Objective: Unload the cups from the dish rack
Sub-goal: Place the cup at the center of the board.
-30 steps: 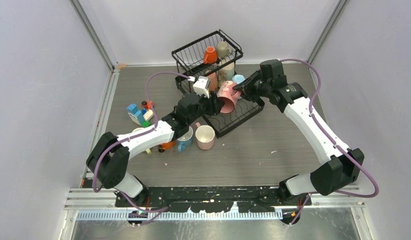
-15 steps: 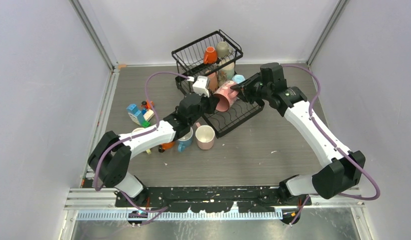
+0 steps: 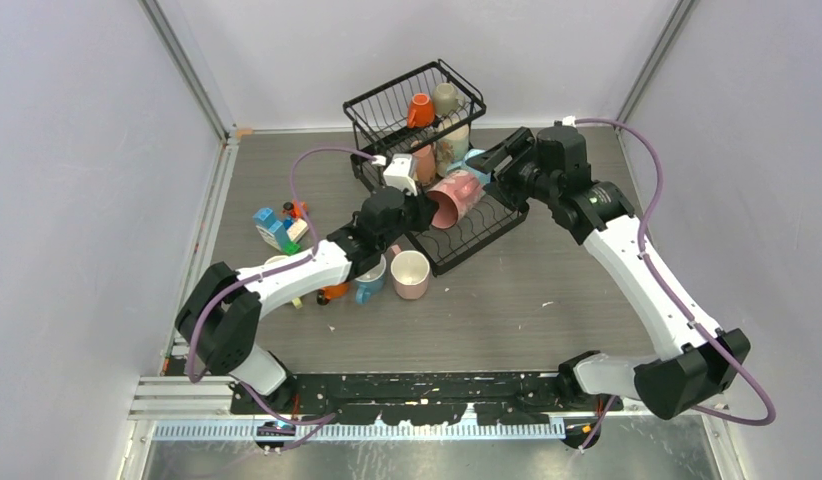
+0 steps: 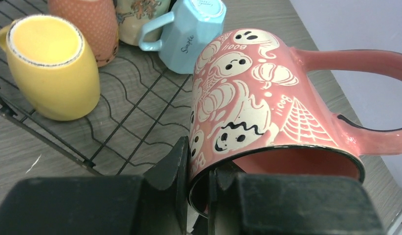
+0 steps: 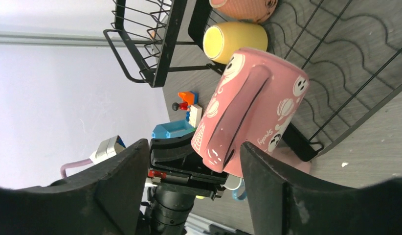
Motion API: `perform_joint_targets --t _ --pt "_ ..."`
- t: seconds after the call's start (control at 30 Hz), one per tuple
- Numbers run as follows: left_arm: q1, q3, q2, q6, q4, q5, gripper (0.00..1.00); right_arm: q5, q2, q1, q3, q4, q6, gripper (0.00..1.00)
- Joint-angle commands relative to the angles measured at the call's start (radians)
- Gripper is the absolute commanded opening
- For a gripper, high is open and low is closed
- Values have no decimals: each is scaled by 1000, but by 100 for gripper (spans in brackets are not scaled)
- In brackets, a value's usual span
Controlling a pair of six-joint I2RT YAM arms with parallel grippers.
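Observation:
A pink ghost-print cup [image 3: 455, 193] lies tilted on its side over the lower tray of the black wire dish rack [image 3: 484, 228]. My left gripper [image 4: 199, 166] is shut on its rim, one finger outside and one inside the cup [image 4: 257, 98]. My right gripper [image 5: 194, 147] stands open just behind the cup [image 5: 253, 107], its fingers [image 5: 125, 181] clear of the handle. On the tray lie a yellow cup [image 4: 52, 68], a light blue cup [image 4: 194, 32] and a salmon dotted cup [image 4: 84, 19]. An orange cup [image 3: 420, 108] and a beige cup [image 3: 446, 98] sit in the upper basket.
On the table left of the rack stand a pink cup [image 3: 410, 273], a blue cup [image 3: 370, 283] and an orange one [image 3: 335, 291], half under my left arm. Toy blocks [image 3: 279, 228] lie further left. Walls close in on both sides.
My left gripper closed on the pink cup's rim. My right gripper opened, let go of the cup and drew back up and to the right.

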Motion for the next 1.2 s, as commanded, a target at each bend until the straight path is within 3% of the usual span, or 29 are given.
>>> perform_joint_targets --t 0.0,0.2,0.5,1.17 --pt "5 77 -100 -66 88 -27 0 57 -42 0 39 32 -101 79" --pt "5 140 -137 -79 -46 -26 0 138 -72 0 94 -40 -189 100" --pt "6 212 -215 -106 -287 0 0 210 -126 0 117 -106 -277 100" --pt "6 365 -471 -135 -1100 135 0 230 -95 0 54 -93 -327 100"
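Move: The left hand already grips the pink cup by its rim; the standing cups it heads over lie about 16 cm below: the pale pink cup some 6 cm back and 4 left, the blue cup 6 back and 13 left. On the rack the yellow cup is roughly 14 cm ahead, 5 left, 14 below. From the right hand, the pale pink cup is about 4 cm back, 18 left and 26 below. Left carries the pink cup back some 12 cm, leftward and up from the rack; right opens, retreating rightward. ##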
